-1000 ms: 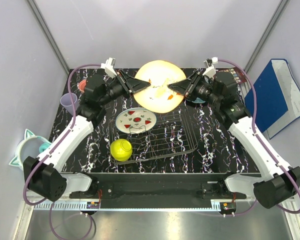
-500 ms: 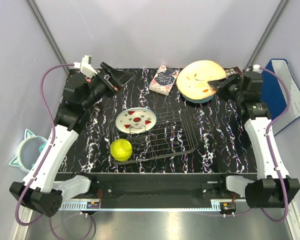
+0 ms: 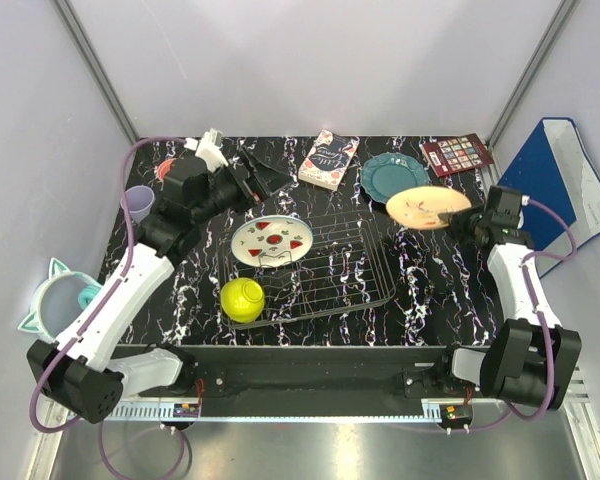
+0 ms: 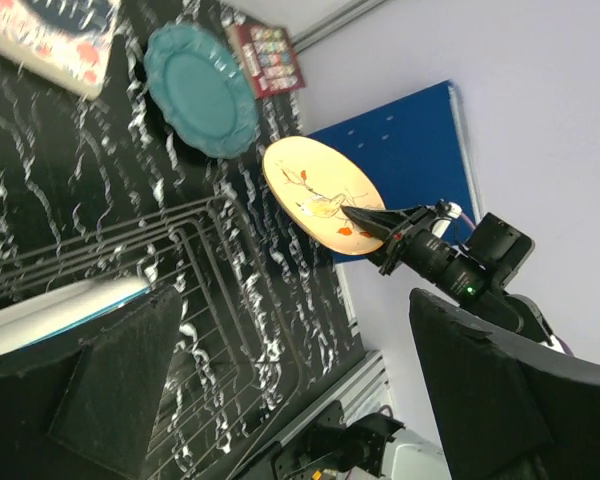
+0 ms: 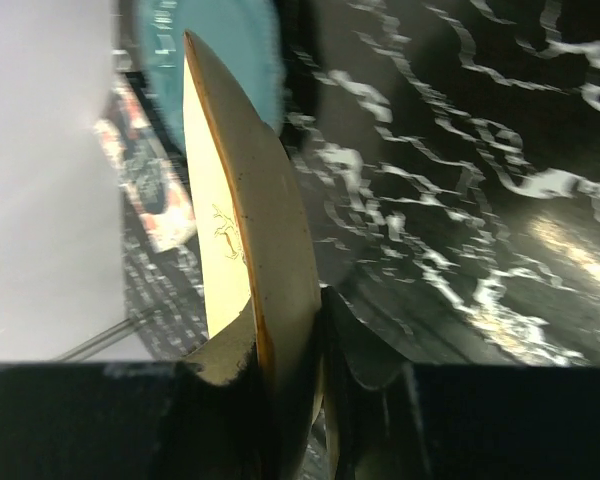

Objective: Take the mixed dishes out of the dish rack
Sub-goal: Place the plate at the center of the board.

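Observation:
The dish rack (image 3: pixel 332 268) lies mid-table. In it are a white red-spotted plate (image 3: pixel 272 240) at its back left and a yellow-green bowl (image 3: pixel 242 299) at its front left corner. My right gripper (image 3: pixel 462 217) is shut on the rim of the peach branch-patterned plate (image 3: pixel 426 207), holding it above the table right of the rack. In the right wrist view that plate (image 5: pixel 262 235) stands edge-on between the fingers (image 5: pixel 380 365). A teal scalloped plate (image 3: pixel 394 176) rests on the table behind it. My left gripper (image 3: pixel 264 172) hangs open and empty behind the rack's left end.
A lilac cup (image 3: pixel 138 203) and a salmon-pink cup (image 3: pixel 162 172) stand at the table's left edge. A mint cat-eared bowl (image 3: pixel 50 300) sits off the table to the left. A patterned box (image 3: pixel 329 159) and a red booklet (image 3: pixel 455 153) lie at the back. A blue folder (image 3: pixel 545 190) leans at the right.
My left gripper let go of the peach plate, opened wide and drew back left. The right arm carried the plate alone to the right and lowered it in front of the teal plate.

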`<state>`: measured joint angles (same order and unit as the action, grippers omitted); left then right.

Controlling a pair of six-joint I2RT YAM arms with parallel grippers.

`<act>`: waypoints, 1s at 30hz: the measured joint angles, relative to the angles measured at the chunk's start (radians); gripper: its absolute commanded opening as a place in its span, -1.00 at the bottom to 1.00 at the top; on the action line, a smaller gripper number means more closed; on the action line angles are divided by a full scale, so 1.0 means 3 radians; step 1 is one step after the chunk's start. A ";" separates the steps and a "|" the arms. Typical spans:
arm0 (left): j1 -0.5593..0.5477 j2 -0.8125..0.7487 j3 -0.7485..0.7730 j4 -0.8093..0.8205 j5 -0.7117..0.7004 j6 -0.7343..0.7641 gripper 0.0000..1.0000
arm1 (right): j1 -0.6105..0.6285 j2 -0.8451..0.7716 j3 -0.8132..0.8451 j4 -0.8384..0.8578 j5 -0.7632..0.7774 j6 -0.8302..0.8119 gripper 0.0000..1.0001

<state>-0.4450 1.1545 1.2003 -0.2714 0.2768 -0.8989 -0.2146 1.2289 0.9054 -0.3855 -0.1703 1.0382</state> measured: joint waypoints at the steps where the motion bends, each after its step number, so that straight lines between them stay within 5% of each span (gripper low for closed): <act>1: 0.0000 0.0001 -0.0075 0.0011 0.0009 -0.0014 0.98 | -0.0009 0.0000 -0.0060 -0.0003 0.0009 -0.0003 -1.00; 13: 0.0000 -0.0118 -0.0478 0.0010 0.0034 -0.0057 0.98 | -0.0235 0.0268 -0.0671 0.0286 0.0103 -0.0107 -1.00; 25: 0.0000 -0.0312 -0.0614 -0.0067 0.0028 -0.0051 0.98 | -0.0252 0.0879 -0.0451 0.0811 -0.0034 -0.0158 -1.00; 27: 0.0000 -0.0312 -0.0640 -0.0067 0.0024 -0.0052 0.98 | -0.0252 0.0937 -0.0415 0.0844 -0.0051 -0.0172 -0.74; 28: 0.0000 -0.0312 -0.0652 -0.0067 0.0024 -0.0055 0.98 | -0.0252 0.0952 -0.0411 0.0860 -0.0055 -0.0177 -0.40; 30: 0.0000 -0.0312 -0.0683 -0.0066 0.0023 -0.0060 0.98 | -0.0252 0.0959 -0.0411 0.0874 -0.0076 -0.0182 -0.09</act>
<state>-0.4450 1.0611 0.9955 -0.2913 0.2836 -0.9169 -0.2901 1.5166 0.7822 -0.1234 -0.1932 0.9836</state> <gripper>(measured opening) 0.987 0.266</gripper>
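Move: Out to the right, the right hand holds the cream plate by its right rim. The plate's landing spot on the black marble board is about 14 cm below, some 5 cm left and 2 cm ahead. The teal plate lies about 20 cm ahead and 14 cm left, on the board; the red book is 31 cm ahead, 6 cm right. The dish rack's middle is some 40 cm left, 9 cm back. From the left hand, the landing spot is about 47 cm right, 5 cm ahead and 32 cm below. Lowering the cream plate towards the board, the right hand sinks about 10 cm, at first drawing back and edging a little right with its fingers tipping down. Near the bottom it levels off and swings some 4 cm forward towards the teal plate, the fingers still on the rim. The open left hand sinks about 6 cm and draws back slightly over the rack towards the patterned plate. ##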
